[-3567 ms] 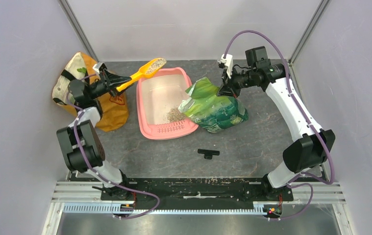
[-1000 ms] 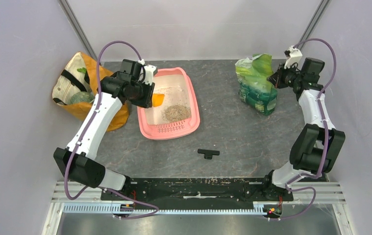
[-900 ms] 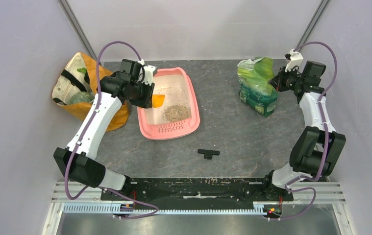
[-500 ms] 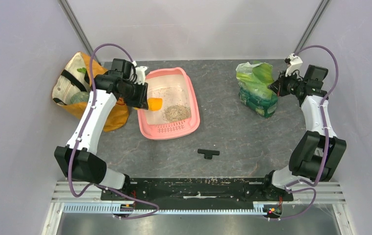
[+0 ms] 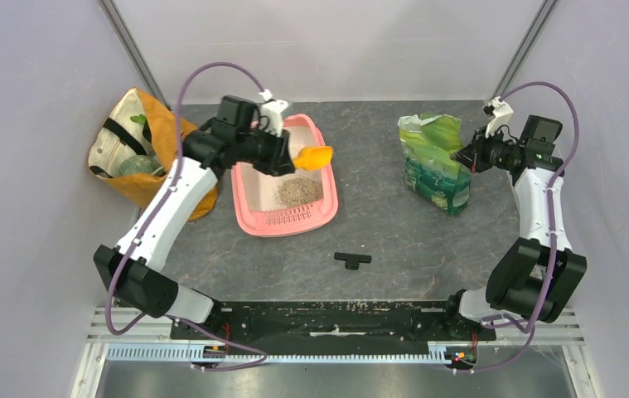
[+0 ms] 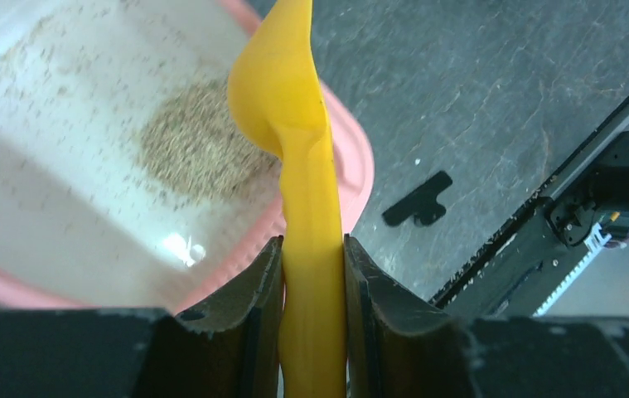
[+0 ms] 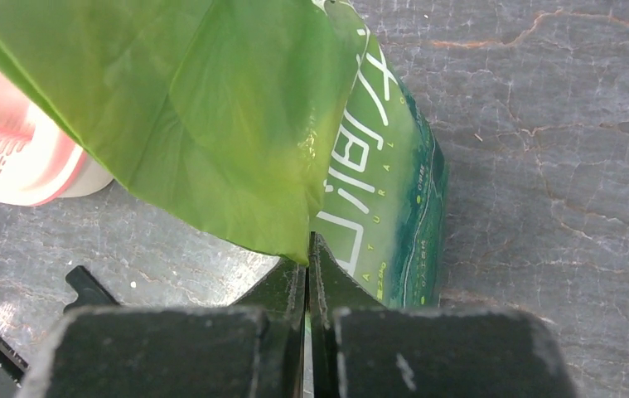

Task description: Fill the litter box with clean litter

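Note:
The pink litter box lies left of centre, with a small pile of grey-beige litter near its slotted end. My left gripper is shut on the handle of an orange scoop, whose bowl hangs over the box's right rim. In the left wrist view the scoop points past the litter and the rim. No granules show in it. My right gripper is shut on the top flap of the upright green bag, and the flap fills the right wrist view above the gripper.
An orange-tan fabric bag leans in the back-left corner beside the left arm. A small black T-shaped piece lies on the grey tabletop in front of the box. Enclosure walls stand close on both sides and behind.
My left gripper has carried the scoop from the box's left side across to its right rim and lowered it. The right arm and the green bag have moved to the right.

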You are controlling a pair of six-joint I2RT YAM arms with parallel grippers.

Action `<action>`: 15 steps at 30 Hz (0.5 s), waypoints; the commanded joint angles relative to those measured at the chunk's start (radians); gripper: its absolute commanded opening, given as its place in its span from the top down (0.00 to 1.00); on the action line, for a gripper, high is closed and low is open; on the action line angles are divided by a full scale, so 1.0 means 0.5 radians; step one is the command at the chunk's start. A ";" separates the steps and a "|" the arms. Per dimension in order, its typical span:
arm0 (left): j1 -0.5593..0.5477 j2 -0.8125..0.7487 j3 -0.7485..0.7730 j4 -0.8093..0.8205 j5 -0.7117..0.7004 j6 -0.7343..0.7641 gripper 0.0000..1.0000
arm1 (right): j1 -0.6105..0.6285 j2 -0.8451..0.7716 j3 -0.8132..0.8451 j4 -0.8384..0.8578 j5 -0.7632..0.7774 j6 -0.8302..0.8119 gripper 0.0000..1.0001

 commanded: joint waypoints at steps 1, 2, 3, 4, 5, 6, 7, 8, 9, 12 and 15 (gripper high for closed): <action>-0.335 0.201 0.077 0.490 -0.423 -0.244 0.98 | -0.021 -0.055 0.021 -0.075 -0.104 -0.001 1.00; -0.393 0.268 0.091 0.536 -0.449 -0.262 0.98 | -0.023 -0.056 0.031 -0.093 -0.113 -0.006 1.00; -0.441 0.354 0.126 0.554 -0.494 -0.294 0.98 | -0.025 -0.053 0.043 -0.126 -0.117 -0.022 1.00; -0.493 0.444 0.160 0.566 -0.521 -0.315 0.98 | -0.027 -0.049 0.060 -0.155 -0.123 -0.036 1.00; -0.531 0.517 0.212 0.571 -0.530 -0.317 0.98 | -0.033 -0.048 0.076 -0.193 -0.133 -0.062 1.00; -0.580 0.598 0.263 0.575 -0.595 -0.316 0.98 | -0.038 -0.045 0.091 -0.230 -0.146 -0.089 1.00; -0.621 0.678 0.296 0.590 -0.658 -0.318 0.98 | -0.043 -0.043 0.105 -0.258 -0.155 -0.112 1.00; -0.657 0.734 0.332 0.620 -0.701 -0.305 0.98 | -0.043 -0.037 0.116 -0.293 -0.169 -0.137 1.00; -0.686 0.791 0.350 0.659 -0.758 -0.295 0.98 | -0.043 -0.034 0.126 -0.326 -0.185 -0.162 1.00; -0.743 0.926 0.388 0.788 -0.900 -0.288 0.98 | -0.046 -0.022 0.164 -0.434 -0.246 -0.226 1.00; -0.754 1.086 0.452 0.822 -0.946 -0.337 0.95 | -0.046 -0.020 0.198 -0.529 -0.308 -0.294 1.00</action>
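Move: The litter bag, with its mouth up, has its middle some 38 cm to the right of the left hand, about 8 cm farther out and 13 cm lower. The litter box's middle lies roughly 12 cm ahead of that hand, level sideways and 20 cm below; its litter pile is some 8 cm ahead, 4 cm right and 24 cm down. From the right hand, the bag's middle is about 3 cm ahead, 4 cm left and 10 cm below. Still gripping the yellow scoop by its handle, the left hand swings out of the litter box area towards the bag: some 15 cm right and 5 cm forward, sinking ever faster to about 12 cm lower, the scoop tipping some 10 degrees further down. The right hand keeps its pinch on the bag's upper edge and eases it back about 2 cm. ##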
